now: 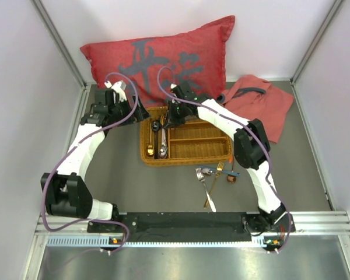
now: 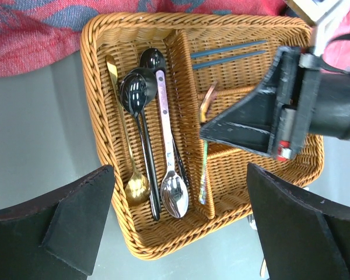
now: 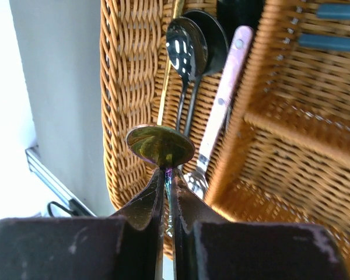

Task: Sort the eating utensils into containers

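Note:
The tan wicker tray (image 1: 186, 158) has several compartments. Its long left compartment (image 2: 99, 116) contains a gold spoon (image 2: 137, 188), a black spoon (image 2: 137, 92) and a silver spoon (image 2: 175, 193) with a pink handle. Dark blue chopsticks (image 2: 227, 50) lie in a far compartment. My right gripper (image 3: 170, 172) is shut on an iridescent spoon (image 3: 160, 146), held edge-on above the divider beside the long compartment, its handle (image 2: 203, 175) hanging down. My left gripper (image 2: 179, 174) stands wide open above the tray's far left corner, holding nothing. A silver fork (image 1: 203, 179) and other utensils (image 1: 223, 171) lie on the table.
A red cushion (image 1: 163, 58) leans against the back wall just behind the tray. A red cloth (image 1: 259, 102) lies at the back right. White walls close in both sides. The arms' base rail (image 1: 186, 220) runs along the near edge.

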Motion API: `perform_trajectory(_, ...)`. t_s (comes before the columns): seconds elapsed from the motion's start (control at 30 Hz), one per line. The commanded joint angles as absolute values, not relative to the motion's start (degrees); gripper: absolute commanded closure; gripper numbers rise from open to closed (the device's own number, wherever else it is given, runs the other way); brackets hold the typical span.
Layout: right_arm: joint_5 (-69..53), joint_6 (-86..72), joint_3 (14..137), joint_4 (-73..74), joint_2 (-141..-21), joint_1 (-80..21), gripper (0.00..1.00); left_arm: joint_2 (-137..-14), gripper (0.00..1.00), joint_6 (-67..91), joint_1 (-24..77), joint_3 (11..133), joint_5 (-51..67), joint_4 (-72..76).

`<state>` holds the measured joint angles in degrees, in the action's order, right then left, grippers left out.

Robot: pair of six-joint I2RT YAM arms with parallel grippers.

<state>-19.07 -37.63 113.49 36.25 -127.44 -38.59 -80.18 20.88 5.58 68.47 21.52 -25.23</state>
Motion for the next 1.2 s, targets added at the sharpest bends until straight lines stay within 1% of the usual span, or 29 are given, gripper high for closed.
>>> perform_trajectory(0.0, -23.6, -40.1, 118.2, 33.2, -129.6, -40.0, 1.0, -77.6, 0.02, 19.8, 5.1, 68.3, 21.5, -26.1)
perform_trajectory(0.1, -24.8, -40.3, 117.2, 31.4, -129.4, -40.3, 1.0, -76.9, 0.02, 19.7, 5.1, 67.8, 22.1, -26.5)
perform_trajectory(0.13, -25.0, -40.3, 116.6, 30.9, -129.0, -40.5, 0.78, -76.7, 0.02, 19.7, 5.1, 67.7, 22.9, -26.5)
perform_trajectory(0.17, -25.0, -40.3, 116.4, 30.6, -128.2, -40.5, 0.67, -76.5, 0.02, 19.6, 5.1, 67.5, 23.4, -26.5)
perform_trajectory(0.2, -24.8, -40.1, 116.0, 30.4, -127.5, -40.7, 0.58, -75.9, 0.02, 19.6, 5.1, 67.1, 23.9, -26.4)
perform_trajectory(0.23, -24.5, -40.0, 115.0, 30.1, -126.8, -40.7, 0.44, -75.5, 0.02, 19.6, 5.1, 66.9, 24.9, -26.4)
perform_trajectory(0.3, -23.3, -39.3, 114.0, 30.4, -124.3, -40.8, 0.34, -74.5, 0.02, 19.9, 5.1, 65.9, 25.6, -25.7)
perform_trajectory(0.33, -22.9, -38.3, 113.1, 30.7, -123.4, -40.7, 0.26, -74.3, 0.02, 20.0, 5.1, 65.6, 25.8, -25.6)
perform_trajectory(0.37, -21.9, -37.8, 112.6, 31.3, -122.4, -40.7, 0.23, -73.9, 0.02, 20.3, 5.1, 65.3, 25.9, -25.5)
perform_trajectory(0.43, -20.6, -36.6, 110.8, 32.4, -119.0, -40.8, 0.2, -73.2, 0.02, 20.6, 5.1, 64.5, 26.2, -25.0)
perform_trajectory(0.53, -17.4, -33.6, 106.8, 35.5, -113.6, -40.8, 0.16, -73.0, 0.02, 20.9, 5.1, 63.5, 26.7, -24.4)
perform_trajectory(0.7, -10.0, -28.7, 98.6, 41.9, -104.1, -41.0, 0.15, -73.4, 0.02, 21.4, 5.1, 62.6, 28.3, -23.5)
perform_trajectory(0.83, -5.6, -26.4, 89.9, 46.0, -95.6, -41.8, 0.14, -73.4, 0.02, 21.1, 5.1, 62.0, 28.4, -22.9)
perform_trajectory(1.03, 2.6, -26.6, 78.5, 51.9, -89.1, -47.4, 0.14, -74.6, 0.02, 20.7, 5.1, 61.4, 28.7, -22.8)
perform_trajectory(1.17, 3.5, -29.7, 71.1, 52.4, -86.6, -51.5, 0.16, -75.1, 0.02, 20.5, 5.1, 61.2, 28.7, -23.0)
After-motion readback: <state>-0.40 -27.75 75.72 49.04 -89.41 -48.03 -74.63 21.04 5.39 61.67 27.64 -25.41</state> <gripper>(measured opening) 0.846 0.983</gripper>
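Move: The right hand already holds an iridescent spoon. Its goal, the basket's left compartment, has its middle about 4 cm back, 4 cm left and 6 cm below. The gold spoon lies about 5 cm back and 6 cm left, the blue chopsticks 2 cm ahead and 10 cm right, and the silver fork some 25 cm back and 16 cm right on the table. From the left hand, that compartment is about 4 cm back, 5 cm right and 15 cm below. The right fingers let go of the iridescent spoon over the left compartment, opening wide after easing about 2 cm left and 1 cm down. The emptied hand then swings back and right roughly 16 cm each way, lifting some 7 cm over the basket before sinking again towards the forks, tilting about 25 degrees. The open left hand backs off about 4 cm. ##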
